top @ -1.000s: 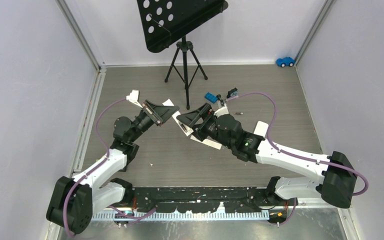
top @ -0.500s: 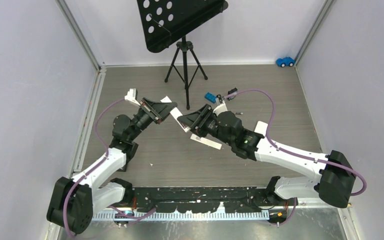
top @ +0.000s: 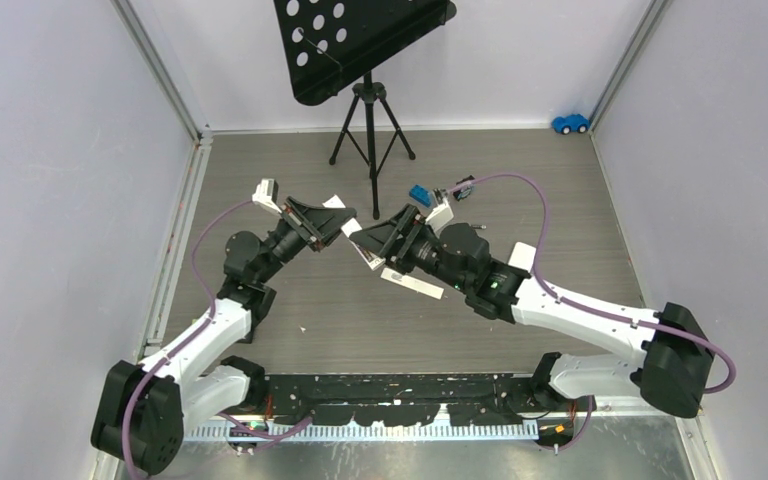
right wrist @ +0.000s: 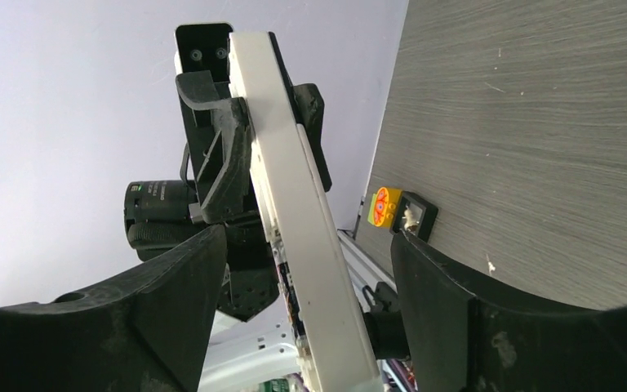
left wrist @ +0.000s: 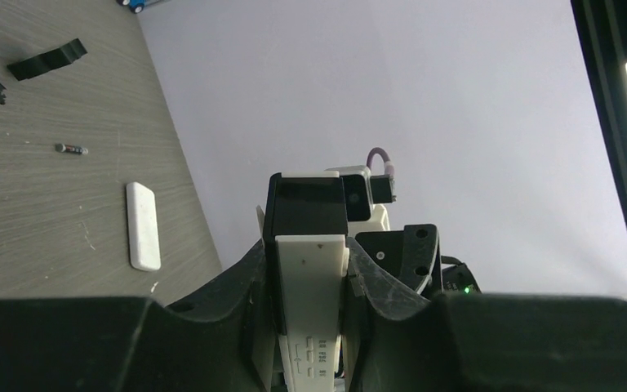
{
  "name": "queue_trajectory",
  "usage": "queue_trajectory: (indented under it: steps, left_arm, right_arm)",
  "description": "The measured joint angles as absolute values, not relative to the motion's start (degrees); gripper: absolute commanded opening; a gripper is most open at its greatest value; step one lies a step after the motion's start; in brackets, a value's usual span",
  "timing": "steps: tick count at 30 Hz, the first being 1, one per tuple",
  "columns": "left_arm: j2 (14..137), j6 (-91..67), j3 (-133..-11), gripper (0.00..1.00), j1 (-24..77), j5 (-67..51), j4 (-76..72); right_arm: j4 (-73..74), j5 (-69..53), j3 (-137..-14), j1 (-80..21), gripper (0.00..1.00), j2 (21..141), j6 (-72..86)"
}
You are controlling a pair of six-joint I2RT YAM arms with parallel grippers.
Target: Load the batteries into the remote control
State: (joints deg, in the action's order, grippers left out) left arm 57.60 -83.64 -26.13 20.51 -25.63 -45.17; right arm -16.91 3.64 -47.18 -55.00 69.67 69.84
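Observation:
The white remote control is held up off the table, and my left gripper is shut on its sides. Its long body runs through my right gripper, whose jaws stand wide with a gap on each side. A dark cell seems to sit in the remote's open edge. In the top view the left gripper and right gripper meet at mid-table. One thin battery lies loose on the table.
A white flat cover lies on the table, and a white strip lies under the right arm. A blue brick and a black-and-blue block sit behind it. The music stand tripod and a blue toy car are further back.
My right gripper has turned a little in place around the remote; its jaws narrowed and then widened again. The left gripper has barely moved.

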Motion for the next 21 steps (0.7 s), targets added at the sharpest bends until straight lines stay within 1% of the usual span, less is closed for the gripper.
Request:
queue_trajectory:
  steps: [4, 7, 10, 13, 18, 19, 21]
  left_arm:
    - [57.8, -80.7, -26.1, 0.0, 19.7, -26.9, -45.8]
    - [57.8, -76.1, -25.4, 0.0, 18.9, -27.9, -46.1]
    - [57.8, -71.1, -24.3, 0.0, 18.6, -28.7, -45.5]
    - [57.4, -66.8, -23.5, 0.0, 18.6, -29.3, -44.1]
    - [56.0, -61.2, -22.9, 0.0, 18.6, -30.1, -40.8]
    - [55.7, -60.5, -22.9, 0.0, 18.6, -30.2, -40.3]
    - [55.2, -59.0, -22.9, 0.0, 18.6, -30.3, -39.1]
  right_arm:
    - [-15.7, 3.5, -45.7, -53.7, 0.79, 66.5, 67.1]
    - [-12.2, 4.3, -44.9, -51.4, 0.79, 61.9, 63.4]
    - [-5.1, 8.7, -45.0, -48.6, 0.78, 57.0, 58.9]
    - [3.0, 14.1, -45.5, -45.1, 0.78, 54.7, 53.6]
    - [15.2, 21.6, -47.7, -35.3, 0.78, 59.4, 44.9]
    - [16.8, 22.1, -48.2, -32.8, 0.77, 61.5, 43.4]
    - [18.9, 22.3, -49.2, -28.5, 0.7, 65.8, 41.7]
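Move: The loose battery lies on the table some 21 cm ahead of the right hand, 28 cm to its right and 28 cm below. On the table as well, counted from the right hand, are a white slab about 8 cm ahead and 38 cm right, and a long white strip 4 cm ahead and 9 cm right. From the left hand, which already grips the remote control, the battery is about 16 cm ahead, 35 cm right and 30 cm below. The left fingers keep their pinch on the remote control while that hand sinks about 5 cm and rolls some 20 degrees about its own pointing line. The right hand, fingers staying open, leaves the remote rightward, then swings forward and down as well, fast, towards the loose battery: roughly 24 cm right, 10 forward, 11 down, its fingers turning from forward-left to forward and down. ##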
